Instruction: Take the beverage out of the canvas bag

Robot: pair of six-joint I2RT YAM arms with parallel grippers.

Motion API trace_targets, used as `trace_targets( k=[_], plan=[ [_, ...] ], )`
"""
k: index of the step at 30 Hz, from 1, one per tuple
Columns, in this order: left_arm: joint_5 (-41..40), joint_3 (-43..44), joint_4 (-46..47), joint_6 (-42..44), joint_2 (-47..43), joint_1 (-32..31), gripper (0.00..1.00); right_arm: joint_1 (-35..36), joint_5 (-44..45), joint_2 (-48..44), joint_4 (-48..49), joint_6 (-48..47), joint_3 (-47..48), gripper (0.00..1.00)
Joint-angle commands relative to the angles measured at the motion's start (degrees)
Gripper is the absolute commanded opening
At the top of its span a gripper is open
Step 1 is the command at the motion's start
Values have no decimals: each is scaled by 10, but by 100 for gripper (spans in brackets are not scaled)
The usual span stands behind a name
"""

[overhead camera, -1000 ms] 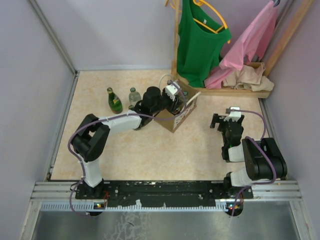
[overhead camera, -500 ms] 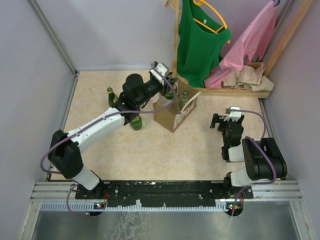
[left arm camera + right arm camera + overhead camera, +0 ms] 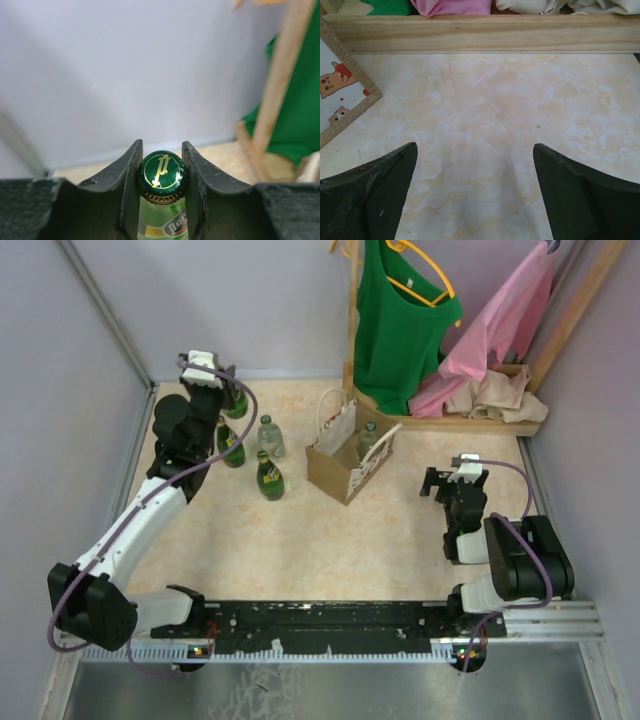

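The tan canvas bag [image 3: 345, 462] with white loop handles stands at mid-table; a clear bottle [image 3: 368, 437] still shows inside it. Its printed corner shows in the right wrist view [image 3: 340, 97]. My left gripper [image 3: 222, 383] is at the back left, shut on the neck of a green bottle [image 3: 237, 403]. In the left wrist view the fingers [image 3: 129, 172] clamp the green cap [image 3: 161, 172] on both sides. My right gripper [image 3: 455, 478] is open and empty to the right of the bag, low over the table [image 3: 475, 150].
Three bottles stand left of the bag: green [image 3: 230, 445], clear [image 3: 268, 435], green [image 3: 270, 478]. A wooden rack [image 3: 460, 422] with hanging green and pink clothes fills the back right; its base board [image 3: 480, 32] lies ahead of the right gripper. Walls close the left and back.
My left arm has lifted a green bottle out of the bag and swung it left to the back-left corner. The right arm has not moved.
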Motion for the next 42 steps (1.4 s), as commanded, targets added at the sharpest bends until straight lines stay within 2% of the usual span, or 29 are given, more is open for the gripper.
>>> trace_targets(
  k=[1, 14, 19, 23, 29, 34, 39, 42],
  plan=[
    [-54, -41, 42, -29, -68, 30, 0, -1, 0, -4, 26, -10, 17, 99],
    [-106, -182, -7, -74, -145, 39, 0, -1, 1, -4, 26, -11, 17, 99],
    [-114, -233, -4, -95, -150, 39, 0, 0, 0, -4, 27, -10, 16, 99],
    [-125, -279, 39, -94, -147, 39, 0, -1, 0, -4, 26, -10, 16, 99],
    [-144, -286, 55, -79, -115, 40, 0, -1, 0, -4, 27, -11, 16, 99],
    [-149, -278, 44, -84, -80, 40, 9, -1, 0, -4, 27, -10, 16, 99],
    [-160, -305, 67, -98, -74, 40, 14, 0, 0, -4, 27, -10, 16, 99],
    [-171, -318, 85, -97, -76, 40, 23, -1, 0, -4, 27, -10, 16, 99]
  ],
)
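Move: The green bottle still in the left fingers is bound for a bare patch of table about 4 cm back, 9 cm left and roughly 41 cm below that hand. From the hand, a first green bottle stands 5 cm ahead and 8 cm left, the clear bottle 6 cm ahead and 1 cm right, and a second green bottle 2 cm back and 1 cm right. From the right hand, the patch lies some 50 cm left, about level. The green bottle, kept pinched by its neck, is carried by the left arm first briefly left and then mostly down, some 24 cm in all, ending about 9 cm farther left and 4 cm nearer the base, towards the open patch just short of the first green bottle. The wrist tips nose-down nearly 30 degrees and turns counter-clockwise a little under 20, bringing the bottle upright; the fingers keep their hold. ##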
